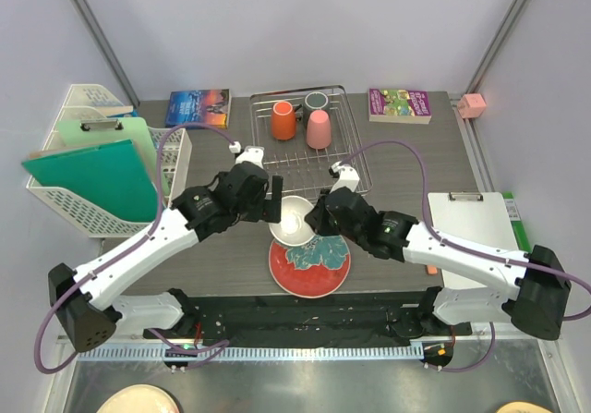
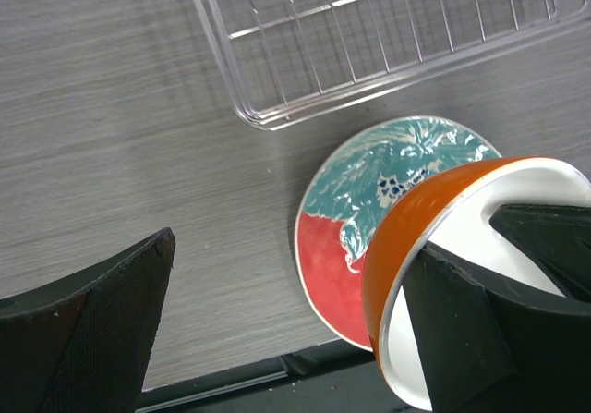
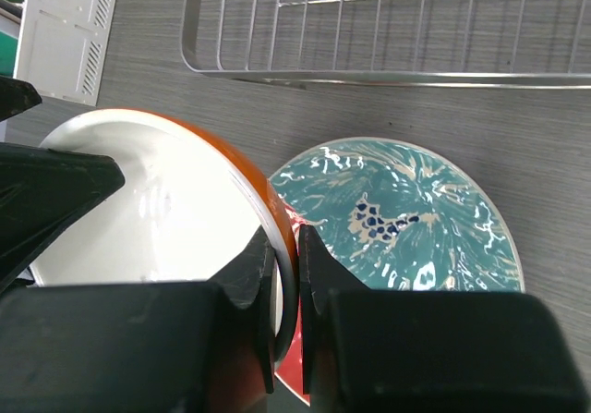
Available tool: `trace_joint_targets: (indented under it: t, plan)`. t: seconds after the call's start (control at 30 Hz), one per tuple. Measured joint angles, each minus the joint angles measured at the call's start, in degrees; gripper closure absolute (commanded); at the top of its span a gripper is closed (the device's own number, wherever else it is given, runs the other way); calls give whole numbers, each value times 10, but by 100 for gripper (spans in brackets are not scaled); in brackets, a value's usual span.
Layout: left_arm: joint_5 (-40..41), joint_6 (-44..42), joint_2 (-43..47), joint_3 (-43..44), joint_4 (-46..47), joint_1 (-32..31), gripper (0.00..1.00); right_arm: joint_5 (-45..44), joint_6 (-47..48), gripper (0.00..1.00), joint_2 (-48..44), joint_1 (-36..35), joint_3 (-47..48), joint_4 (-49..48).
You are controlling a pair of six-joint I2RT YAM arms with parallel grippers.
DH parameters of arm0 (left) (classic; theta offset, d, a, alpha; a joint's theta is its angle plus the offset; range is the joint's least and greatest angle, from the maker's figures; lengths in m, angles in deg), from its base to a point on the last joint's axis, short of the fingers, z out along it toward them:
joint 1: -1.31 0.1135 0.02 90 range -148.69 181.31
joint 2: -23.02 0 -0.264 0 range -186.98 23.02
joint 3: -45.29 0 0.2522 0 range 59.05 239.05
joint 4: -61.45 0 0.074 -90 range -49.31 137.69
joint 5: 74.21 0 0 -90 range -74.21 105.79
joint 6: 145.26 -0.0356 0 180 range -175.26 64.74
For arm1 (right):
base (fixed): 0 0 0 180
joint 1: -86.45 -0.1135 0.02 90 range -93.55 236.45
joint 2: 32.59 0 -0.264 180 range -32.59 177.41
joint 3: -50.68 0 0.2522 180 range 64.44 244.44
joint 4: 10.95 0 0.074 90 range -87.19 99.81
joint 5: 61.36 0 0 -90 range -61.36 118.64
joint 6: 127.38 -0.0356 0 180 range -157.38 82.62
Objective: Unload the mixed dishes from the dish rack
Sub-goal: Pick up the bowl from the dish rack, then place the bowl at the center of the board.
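Note:
The small orange-and-white bowl (image 1: 294, 219) (image 2: 434, 219) (image 3: 138, 210) hangs tilted over the left edge of the teal and red-orange plate (image 1: 309, 267) (image 2: 369, 200) (image 3: 406, 219), which lies flat on the table. My right gripper (image 1: 319, 219) (image 3: 297, 247) is shut on the bowl's rim. My left gripper (image 1: 275, 200) (image 2: 295, 274) is open, with one finger inside the bowl and the other far out to the side. In the dish rack (image 1: 346, 168) (image 2: 369, 53) (image 3: 369, 71) stand an orange mug (image 1: 283, 121), a pink cup (image 1: 319, 129) and a dark grey mug (image 1: 317, 100).
A white lattice basket (image 1: 102, 205) (image 3: 65, 25) with green folders stands at the left. Two books (image 1: 197, 108) (image 1: 399, 104) lie at the back beside the rack. There is a clipboard (image 1: 471, 219) at the right and a small pink object (image 1: 473, 106) at the back right.

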Motion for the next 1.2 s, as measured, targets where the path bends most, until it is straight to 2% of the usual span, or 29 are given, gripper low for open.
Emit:
trace_joint_targets:
  t: [0.27, 0.5, 0.7, 0.83, 0.97, 1.2]
  plan:
    - [-76, -2, -9, -10, 26, 1, 0, -8, -5, 99, -51, -2, -23, 40]
    - [-184, -24, 48, -55, 76, 26, 0, -1, -1, 99, -71, -10, -23, 65]
    - [-267, -39, 134, -59, 145, 59, 0, 4, 20, 99, -67, -12, -35, 169]
    - [-320, -46, 173, -48, 167, 58, 0, 6, 26, 99, -60, -13, -37, 194]
    - [-289, -49, 177, -21, 160, 58, 0, 7, 30, 99, -51, -13, -37, 195]
    - [-162, -44, 169, -28, 125, 58, 0, 18, 31, 99, -16, -13, -49, 183]
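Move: The plate lies about 6 cm behind the right gripper, level with it sideways and some 13 cm below. That gripper already holds the bowl by its right rim, the bowl's middle about 5 cm to its left. The dish rack's middle is roughly 23 cm ahead and 10 cm below. From the open left gripper the plate is some 9 cm to the right, 9 cm back and 15 cm below. Keep the right gripper shut on the bowl's rim and carry the bowl right and back, some 6 cm each way, while lowering it about 7 cm over the plate and rolling its left side down some 20 degrees. Move the open left gripper about 3 cm right and back alongside the bowl, then lift it clear by over 10 cm, swinging forward and right again at the end. ##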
